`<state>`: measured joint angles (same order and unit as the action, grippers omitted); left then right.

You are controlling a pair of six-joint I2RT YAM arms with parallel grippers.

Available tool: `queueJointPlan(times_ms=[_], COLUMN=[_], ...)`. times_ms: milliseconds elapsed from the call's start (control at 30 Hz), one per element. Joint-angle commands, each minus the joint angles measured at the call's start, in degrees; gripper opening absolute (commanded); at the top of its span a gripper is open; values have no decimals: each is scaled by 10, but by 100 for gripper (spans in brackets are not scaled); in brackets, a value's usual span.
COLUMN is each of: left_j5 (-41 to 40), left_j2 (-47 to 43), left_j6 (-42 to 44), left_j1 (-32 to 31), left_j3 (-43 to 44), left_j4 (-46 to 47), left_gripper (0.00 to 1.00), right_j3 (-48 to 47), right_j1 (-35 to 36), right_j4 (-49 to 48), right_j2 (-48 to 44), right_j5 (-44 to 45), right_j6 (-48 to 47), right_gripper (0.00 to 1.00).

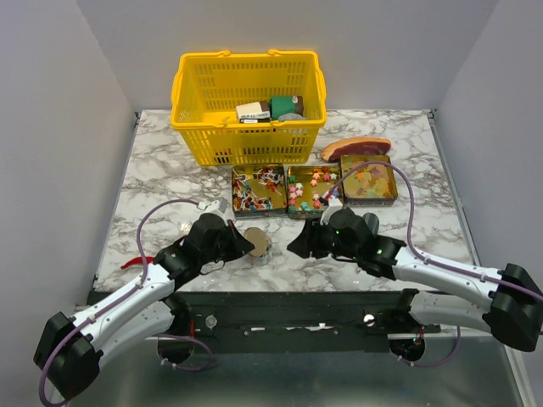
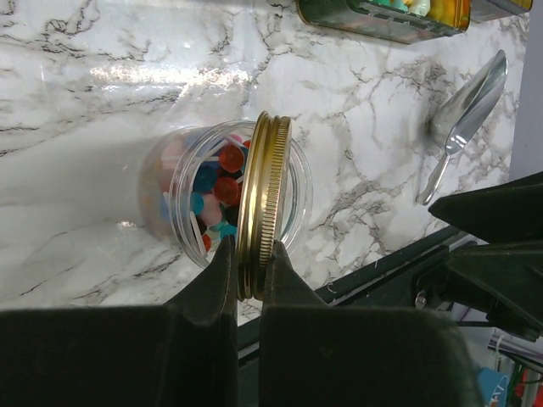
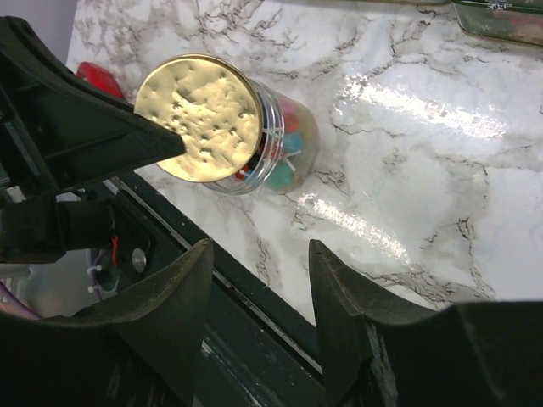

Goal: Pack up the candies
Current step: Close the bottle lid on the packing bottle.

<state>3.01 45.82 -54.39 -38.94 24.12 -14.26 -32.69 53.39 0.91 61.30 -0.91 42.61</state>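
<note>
A glass jar (image 1: 260, 251) stands upright near the table's front edge, with mixed red, blue and pink candies (image 2: 225, 174) inside it. My left gripper (image 2: 249, 263) is shut on the rim of a gold lid (image 2: 263, 203), which sits at the jar's mouth. From the right wrist the lid (image 3: 199, 119) covers the top of the jar (image 3: 284, 144); whether it is seated I cannot tell. My right gripper (image 3: 259, 263) hangs open and empty just right of the jar, over the table's front edge. More candies fill three tins (image 1: 259, 191) (image 1: 310, 188) (image 1: 367, 180).
A yellow basket (image 1: 248, 106) holding boxes stands at the back. A red-brown meat slab (image 1: 355, 147) lies behind the right tin. A metal scoop (image 2: 465, 119) rests on the marble in front of the right tin. A small red item (image 3: 100, 78) lies left of the jar.
</note>
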Motion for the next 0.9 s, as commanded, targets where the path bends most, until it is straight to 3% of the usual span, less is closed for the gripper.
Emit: queueJointPlan(times_ms=[0, 100, 200, 500, 867], left_j5=[-22, -21, -20, -11, -14], left_j2=[-6, -10, -13, -4, -3], left_j6=[21, 33, 39, 45, 81], left_j1=[4, 4, 4, 4, 4], left_j3=[13, 21, 22, 15, 51], left_j4=[-38, -44, -44, -30, -69], left_gripper=[25, 44, 52, 54, 64], right_j3=[-15, -18, -19, -34, -61], right_j1=[0, 0, 0, 1, 1], right_j4=[-35, -47, -63, -71, -91], right_j2=[32, 51, 65, 90, 158], right_j5=[-12, -20, -26, -38, -48], right_j6=[-15, -15, -15, -19, -46], right_gripper=[57, 57, 57, 57, 61])
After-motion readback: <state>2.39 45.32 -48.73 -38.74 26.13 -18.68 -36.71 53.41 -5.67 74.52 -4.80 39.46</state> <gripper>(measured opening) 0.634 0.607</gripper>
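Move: The left hand still pinches the tilted lid by its edge at the rim of the packing bottle, whose middle is about 1 cm to its right and 5 cm below. From the open, empty right hand the lid is about 10 cm to the left, 1 cm back and 3 cm lower, with the bottle under it. The lollipop tray is some 14 cm ahead of the left hand and 2 cm to its right, the star candy tray 13 cm ahead of the right and 4 cm to its right. Left fingers open and release the lid; right hand goes about 4 cm left and down towards the bottle. ##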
